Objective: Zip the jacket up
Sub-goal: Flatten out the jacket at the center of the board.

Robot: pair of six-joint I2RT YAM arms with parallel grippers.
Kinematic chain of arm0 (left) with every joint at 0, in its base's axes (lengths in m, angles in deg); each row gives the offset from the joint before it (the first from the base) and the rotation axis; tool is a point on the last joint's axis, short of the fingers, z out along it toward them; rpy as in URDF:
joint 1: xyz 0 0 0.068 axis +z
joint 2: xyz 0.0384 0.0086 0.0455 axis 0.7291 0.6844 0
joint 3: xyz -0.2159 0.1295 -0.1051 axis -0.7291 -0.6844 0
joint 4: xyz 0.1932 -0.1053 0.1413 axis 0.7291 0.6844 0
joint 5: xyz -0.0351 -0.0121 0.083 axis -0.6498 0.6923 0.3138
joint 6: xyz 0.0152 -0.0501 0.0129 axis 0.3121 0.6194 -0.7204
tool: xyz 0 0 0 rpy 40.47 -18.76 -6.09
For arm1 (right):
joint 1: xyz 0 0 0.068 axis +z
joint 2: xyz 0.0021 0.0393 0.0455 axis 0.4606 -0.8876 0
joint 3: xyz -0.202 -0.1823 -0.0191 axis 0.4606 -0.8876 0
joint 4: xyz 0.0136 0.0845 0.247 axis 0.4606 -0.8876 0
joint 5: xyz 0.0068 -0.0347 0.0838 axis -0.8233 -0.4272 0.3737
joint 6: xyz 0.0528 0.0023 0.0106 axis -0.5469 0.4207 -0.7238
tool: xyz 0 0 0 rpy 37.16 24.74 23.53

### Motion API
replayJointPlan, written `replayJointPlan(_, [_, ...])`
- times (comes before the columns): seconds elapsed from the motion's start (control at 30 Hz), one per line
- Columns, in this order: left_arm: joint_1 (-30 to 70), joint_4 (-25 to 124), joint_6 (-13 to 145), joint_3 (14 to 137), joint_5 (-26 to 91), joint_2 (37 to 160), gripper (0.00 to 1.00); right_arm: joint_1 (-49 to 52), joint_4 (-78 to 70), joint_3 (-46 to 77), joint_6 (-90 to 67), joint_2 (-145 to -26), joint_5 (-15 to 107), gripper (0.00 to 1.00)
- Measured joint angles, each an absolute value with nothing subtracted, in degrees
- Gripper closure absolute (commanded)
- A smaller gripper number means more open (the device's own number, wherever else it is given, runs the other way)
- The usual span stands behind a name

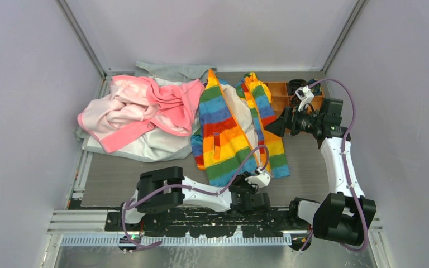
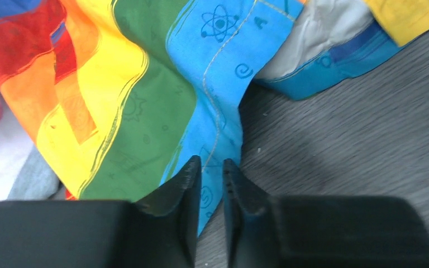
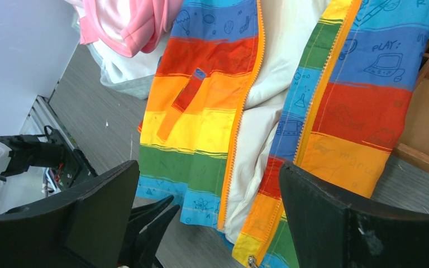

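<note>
The jacket lies unzipped on the table, rainbow stripes up and cream lining showing between the two orange zipper halves. A metal zipper slider sits at the bottom of the right half. My left gripper is low at the blue bottom hem. Its jaws stand a narrow gap apart with the hem's edge showing in that gap, and whether they pinch it is unclear. The right wrist view shows those same fingertips at the hem. My right gripper hovers wide open above the jacket, holding nothing.
A crumpled pink garment lies left of the jacket, on pale cloth, with a grey garment behind it. An orange compartment tray stands at the back right, touching the jacket's right side. Walls enclose the table on three sides.
</note>
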State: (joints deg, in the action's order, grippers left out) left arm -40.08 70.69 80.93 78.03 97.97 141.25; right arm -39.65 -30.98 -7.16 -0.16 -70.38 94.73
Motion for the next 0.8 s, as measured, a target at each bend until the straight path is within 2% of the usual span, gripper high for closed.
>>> replayJointPlan(0.07, [-40.08,71.90,81.83,78.03,99.13,141.49,0.95,-39.65,-30.98,-7.16,-0.16,-70.38,94.73,0.00])
replayJointPlan(0.13, [-40.08,72.92,82.68,78.03,99.96,141.53,1.00,-39.65,-30.98,-7.16,-0.16,-70.38,94.76,0.00])
replayJointPlan(0.43, [-40.08,74.17,81.96,72.29,101.71,139.06,1.00,-39.65,-30.98,-7.16,-0.16,-70.38,94.78,0.00])
replayJointPlan(0.73, [-40.08,73.14,76.10,60.24,98.10,124.40,1.00,-39.65,-30.98,-7.16,-0.16,-70.38,94.89,0.00])
replayJointPlan(0.77, [-40.08,72.73,75.21,59.46,97.30,123.26,0.99,-39.65,-30.98,-7.16,-0.16,-70.38,94.89,0.00])
replayJointPlan(0.8, [-40.08,72.01,74.51,58.60,96.07,122.17,0.93,-39.65,-30.98,-7.16,-0.16,-70.38,94.89,0.00])
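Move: The left hand is low at the middle of the jacket's front left-panel hem, the blue strip's left corner about 10 cm to its left, level with it and 2 cm below. The left zipper end is roughly 11 cm right and 5 cm ahead; the pink garment's middle some 36 cm left and 28 cm ahead. From the right hand, that hem corner is about 25 cm left, 23 cm back and 19 cm below. The left fingers shut at the blue hem, then sweep about 9 cm left towards its corner, rising slightly. ##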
